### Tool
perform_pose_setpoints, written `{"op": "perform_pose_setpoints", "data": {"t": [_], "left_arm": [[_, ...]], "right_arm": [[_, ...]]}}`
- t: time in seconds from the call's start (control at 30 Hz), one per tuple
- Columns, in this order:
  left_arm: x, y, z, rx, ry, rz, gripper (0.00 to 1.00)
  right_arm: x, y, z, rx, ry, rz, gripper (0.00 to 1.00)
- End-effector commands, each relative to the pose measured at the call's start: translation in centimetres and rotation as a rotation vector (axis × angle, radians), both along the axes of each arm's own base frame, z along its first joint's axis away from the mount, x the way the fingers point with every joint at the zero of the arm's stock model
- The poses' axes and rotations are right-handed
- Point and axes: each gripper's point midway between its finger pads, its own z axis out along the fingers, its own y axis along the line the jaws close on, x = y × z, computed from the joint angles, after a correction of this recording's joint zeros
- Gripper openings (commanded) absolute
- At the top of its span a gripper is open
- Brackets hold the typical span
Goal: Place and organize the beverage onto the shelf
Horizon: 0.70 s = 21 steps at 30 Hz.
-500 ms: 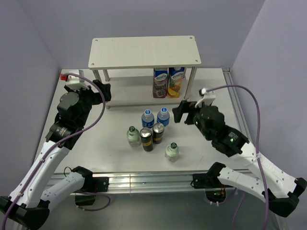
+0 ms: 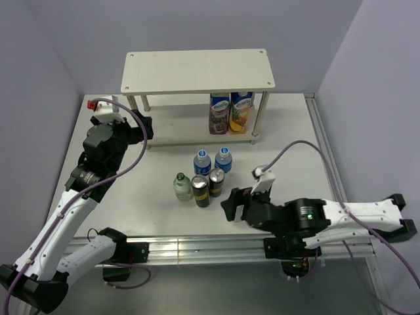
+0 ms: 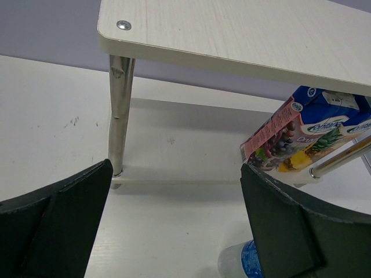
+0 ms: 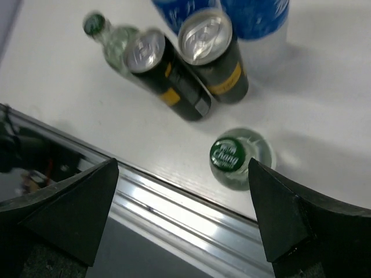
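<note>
The shelf [image 2: 197, 71] stands at the back, its top board bare. Two blue-labelled water bottles [image 2: 202, 161] [image 2: 224, 158], two dark cans [image 2: 201, 190] [image 2: 216, 182] and one green-capped glass bottle [image 2: 182, 186] cluster mid-table. My right gripper [image 2: 236, 205] is open and hangs over the second glass bottle [image 4: 235, 156], hiding it in the top view. In the right wrist view that bottle stands upright between the fingers, close to the right finger [image 4: 278, 214], near the table's front edge. My left gripper [image 2: 146, 125] is open and empty, facing the shelf's left leg [image 3: 119, 116].
Two juice cartons [image 2: 230, 111] stand on the shelf's lower board at the right. A metal rail [image 4: 191, 214] runs along the table's near edge just below the right gripper. A water bottle [image 3: 240, 263] shows beside the left gripper's right finger.
My right arm has swung back from near the shelf towards the near edge, and its gripper now hangs over the front glass bottle. The left arm has barely shifted.
</note>
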Motion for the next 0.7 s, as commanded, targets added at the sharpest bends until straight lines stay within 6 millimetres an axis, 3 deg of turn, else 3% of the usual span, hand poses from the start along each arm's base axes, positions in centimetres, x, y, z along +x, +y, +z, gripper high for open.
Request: {"op": "perform_pose_setpoints", "data": {"t": [0.0,0.17,0.33,0.53,0.67], "left_arm": [[0.0,0.5,1.0,0.006,-0.031,0.02,0.99],[-0.1,0.6,0.9,0.003,-0.034,0.022,0.99],[-0.2,0.5,1.0,0.002,-0.037,0.019,0.99],[-0.1,0.5,1.0,0.001,-0.035,0.018,0.99],[-0.1,0.5,0.9,0.002,-0.034,0.021,0.99]], "right_arm": [[-0.3,-0.1,-1.6,-0.035,-0.009,-0.127,1.0],[0.2,-0.1,-3.6,-0.055,-0.028,-0.184,1.0],[1.1,-1.5,-3.6,-0.059,-0.067,-0.261,1.0],[1.9,-1.5,-3.7,-0.1,-0.133,-0.299,0.99],[2.2,-1.2,-4.3,-0.111,-0.153,-0.305,0.94]]}}
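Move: The green-capped soda bottle, standing near the table's front edge, lies about 3 cm ahead of the right hand, 2 cm to its right and some 13 cm below. Two black cans stand beyond it: the nearer-right one about 13 cm ahead and 4 cm left of the hand, the other 9 cm ahead and 9 cm left. The right water bottle is some 20 cm ahead, 3 cm left. From the left hand the soda bottle lies about 18 cm back, 28 cm right and 27 cm below. Down to the green-capped soda bottle goes the right hand, sinking about 5.5 cm, most of it early. It first slips a little back and left, then eases forward and right by 2 to 3 cm while the wrist turns roughly 15 degrees clockwise and its left side dips, bringing the bottle's cap in between the open fingertips; no touch can be seen. ##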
